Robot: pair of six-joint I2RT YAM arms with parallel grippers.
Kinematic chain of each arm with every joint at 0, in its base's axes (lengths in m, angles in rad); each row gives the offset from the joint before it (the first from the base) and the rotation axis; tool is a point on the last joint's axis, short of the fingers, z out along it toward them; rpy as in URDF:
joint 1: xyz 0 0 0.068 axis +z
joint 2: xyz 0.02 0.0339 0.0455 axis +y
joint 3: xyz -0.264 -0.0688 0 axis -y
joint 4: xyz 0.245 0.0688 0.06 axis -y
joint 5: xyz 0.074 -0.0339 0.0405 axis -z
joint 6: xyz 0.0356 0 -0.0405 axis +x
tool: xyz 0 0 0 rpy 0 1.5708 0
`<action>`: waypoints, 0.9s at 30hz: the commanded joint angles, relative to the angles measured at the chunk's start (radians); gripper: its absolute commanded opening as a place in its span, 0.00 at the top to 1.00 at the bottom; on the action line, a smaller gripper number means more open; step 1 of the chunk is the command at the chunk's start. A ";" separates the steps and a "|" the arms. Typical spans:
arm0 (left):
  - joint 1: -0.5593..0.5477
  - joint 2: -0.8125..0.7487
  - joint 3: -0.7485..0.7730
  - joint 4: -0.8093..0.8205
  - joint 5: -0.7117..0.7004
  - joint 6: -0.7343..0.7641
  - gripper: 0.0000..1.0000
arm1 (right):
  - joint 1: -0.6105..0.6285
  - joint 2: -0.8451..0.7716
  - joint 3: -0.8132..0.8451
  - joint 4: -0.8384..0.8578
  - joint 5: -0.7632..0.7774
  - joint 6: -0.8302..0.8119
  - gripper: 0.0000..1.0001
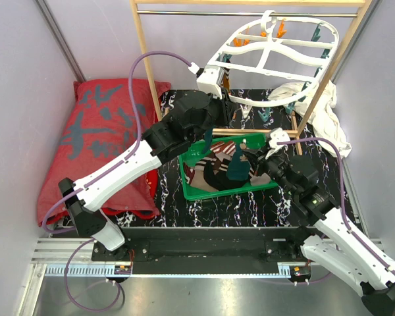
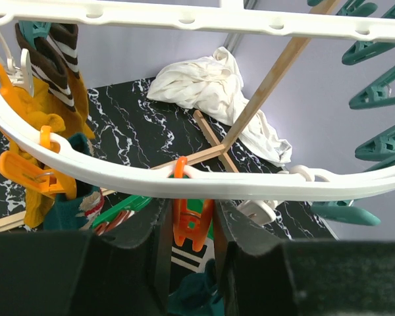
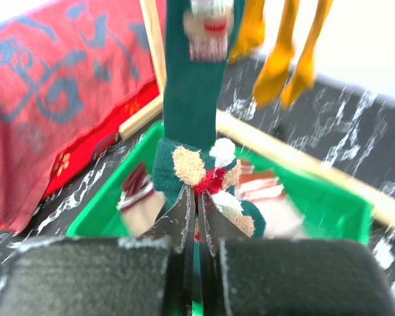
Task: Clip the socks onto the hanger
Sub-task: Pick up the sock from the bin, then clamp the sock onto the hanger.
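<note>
The white hanger [image 1: 270,52] hangs from the wooden rack; its rim [image 2: 217,181] crosses the left wrist view. My left gripper [image 2: 191,209] is shut on an orange peg [image 2: 187,227] that dangles from that rim. A mustard sock [image 2: 59,112] with a striped cuff hangs clipped at the hanger's left. My right gripper [image 3: 197,197] is shut on a dark teal sock [image 3: 166,172] at its tan, white and red fluffy patches, holding it upright above the green tray [image 1: 197,189]. That teal sock [image 1: 237,168] stands below the hanger's near edge.
More striped socks [image 1: 214,176] lie in the green tray. A white cloth [image 1: 324,112] is bunched at the rack's right post. A red cushion [image 1: 99,131] lies at the left. The rack's wooden floor bar [image 1: 250,133] runs behind the tray. Teal pegs [image 2: 382,85] hang along the hanger's right.
</note>
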 commanded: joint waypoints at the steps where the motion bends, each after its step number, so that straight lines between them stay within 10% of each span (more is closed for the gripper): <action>1: 0.002 -0.046 0.057 0.020 0.030 -0.020 1.00 | 0.010 -0.006 0.023 0.196 0.015 -0.128 1.00; 27: 0.002 -0.056 0.060 0.006 0.103 -0.083 1.00 | 0.008 0.125 0.068 0.463 -0.049 -0.167 0.98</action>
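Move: Ahead and above waits the orange clip between the left fingers: from the right hand, which already pinches the teal sock, about 5 cm forward, 5 cm left and 12 cm up. The white clip sits some 3 cm farther out and 4 cm right of the orange clip, at its height. The already hanging teal sock is about 13 cm ahead of the right hand, 9 cm left and 4 cm up; the green bin's middle lies roughly 6 cm forward, 6 cm left and 23 cm below. From the left hand, the orange clip is right at the fingertips. Lifting the pinched teal sock towards the orange clip, the right hand rises some 8 cm while easing about 2 cm forward and a little left, its fingers tilting up roughly 20 degrees, and slows to a near stop close under the clip. The left hand keeps its grip on the clip on the hanger's rim and drifts about 1.5 cm back and slightly up. ##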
